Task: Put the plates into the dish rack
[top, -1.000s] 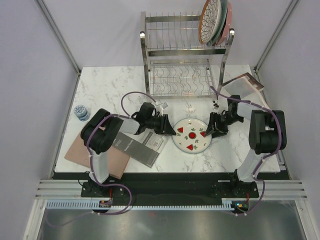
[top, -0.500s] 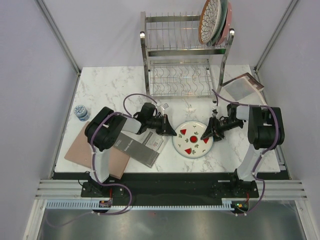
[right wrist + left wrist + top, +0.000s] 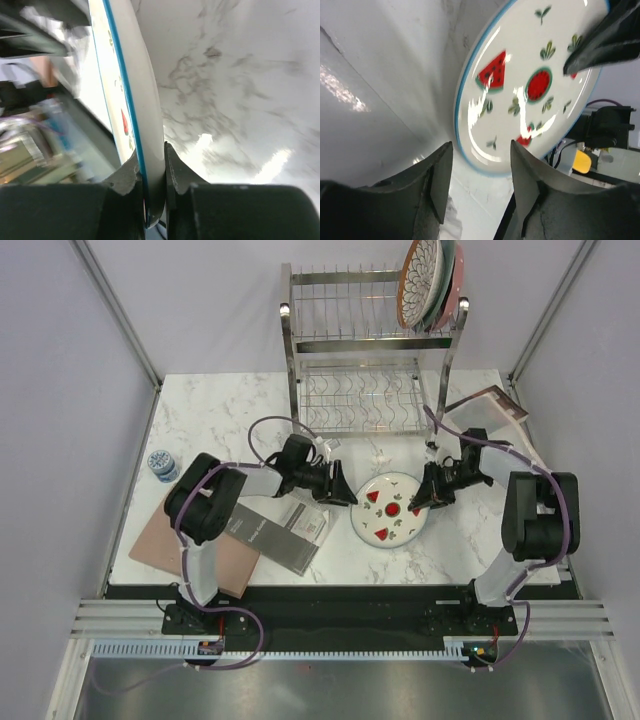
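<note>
A white plate (image 3: pixel 388 510) with red fruit and a blue rim stands tilted on the marble, its right edge raised. My right gripper (image 3: pixel 418 500) is shut on that edge; in the right wrist view the rim (image 3: pixel 148 125) is pinched between both fingers of the right gripper (image 3: pixel 150 172). My left gripper (image 3: pixel 343 496) is open just left of the plate. In the left wrist view the plate (image 3: pixel 520 95) lies ahead of the left gripper (image 3: pixel 480 182), not between its jaws. The dish rack (image 3: pixel 368 360) stands at the back with three plates (image 3: pixel 430 285) upright in its top tier, at the right end.
A brown board (image 3: pixel 195 552) and a dark grey booklet (image 3: pixel 280 530) lie left of the plate under the left arm. A small blue-and-white cup (image 3: pixel 161 465) sits at the table's left edge. A grey-brown booklet (image 3: pixel 487 408) lies right of the rack.
My right gripper closed on the plate's right edge and raised it, so the plate now tilts and sits slightly farther back. My left gripper opened wider beside the left rim.
</note>
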Robot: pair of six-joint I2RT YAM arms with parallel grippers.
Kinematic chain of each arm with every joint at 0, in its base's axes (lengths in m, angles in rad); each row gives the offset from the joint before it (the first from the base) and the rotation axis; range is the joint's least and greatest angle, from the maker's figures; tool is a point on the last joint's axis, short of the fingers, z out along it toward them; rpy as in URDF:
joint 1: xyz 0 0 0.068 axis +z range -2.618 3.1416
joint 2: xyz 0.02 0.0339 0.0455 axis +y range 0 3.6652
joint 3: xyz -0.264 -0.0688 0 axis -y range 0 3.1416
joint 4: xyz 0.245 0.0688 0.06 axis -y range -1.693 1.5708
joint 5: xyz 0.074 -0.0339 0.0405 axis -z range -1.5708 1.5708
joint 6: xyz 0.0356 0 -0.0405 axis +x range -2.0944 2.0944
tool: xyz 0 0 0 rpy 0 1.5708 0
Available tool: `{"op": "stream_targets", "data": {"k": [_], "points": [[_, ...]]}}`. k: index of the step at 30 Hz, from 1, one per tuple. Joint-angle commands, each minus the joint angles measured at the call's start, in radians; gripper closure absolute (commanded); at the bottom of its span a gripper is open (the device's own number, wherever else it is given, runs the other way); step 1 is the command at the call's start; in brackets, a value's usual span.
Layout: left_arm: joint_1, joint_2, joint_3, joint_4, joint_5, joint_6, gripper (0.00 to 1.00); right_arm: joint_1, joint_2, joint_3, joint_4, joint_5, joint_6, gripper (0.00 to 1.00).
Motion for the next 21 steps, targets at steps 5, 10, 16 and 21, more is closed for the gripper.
{"op": "stream_targets", "data": {"k": [5, 10, 16, 21], "points": [[0.130, -0.442, 0.114, -0.361, 0.027, 0.422, 0.40, 0.082, -0.253, 0.515, -0.339, 0.154, -0.142, 1.00], [0.170, -0.617, 0.079, -0.384, -0.148, 0.536, 0.41, 0.231, -0.267, 0.864, -0.349, 0.288, -0.089, 1.00], [0.170, -0.697, -0.020, -0.292, -0.267, 0.526, 0.42, 0.358, -0.200, 1.269, -0.117, 0.548, 0.055, 1.00], [0.171, -0.743, -0.096, -0.234, -0.264, 0.500, 0.42, 0.436, -0.147, 1.434, 0.036, 0.965, 0.126, 1.00]]}}
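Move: The right hand already pinches the watermelon plate's right rim; the free spot in the dish rack's upper tier lies about 22 cm ahead of it, 9 cm left and 33 cm up. Beside that spot, the patterned plate stands some 4 cm farther right and the green plate 6 cm farther right. From the left hand, the spot is about 22 cm ahead, 7 cm right and 34 cm up. Steeply up, then also forward by about 10 cm and finally some 6 cm left, the right hand carries the watermelon plate towards the upper tier, rising about 44 cm; its wrist swings some 75 degrees so the down-slanting fingers come round to point forward, grip kept. The left hand, already open, backs away from the plate up and to the left, tipping upward, then sinks slightly. ##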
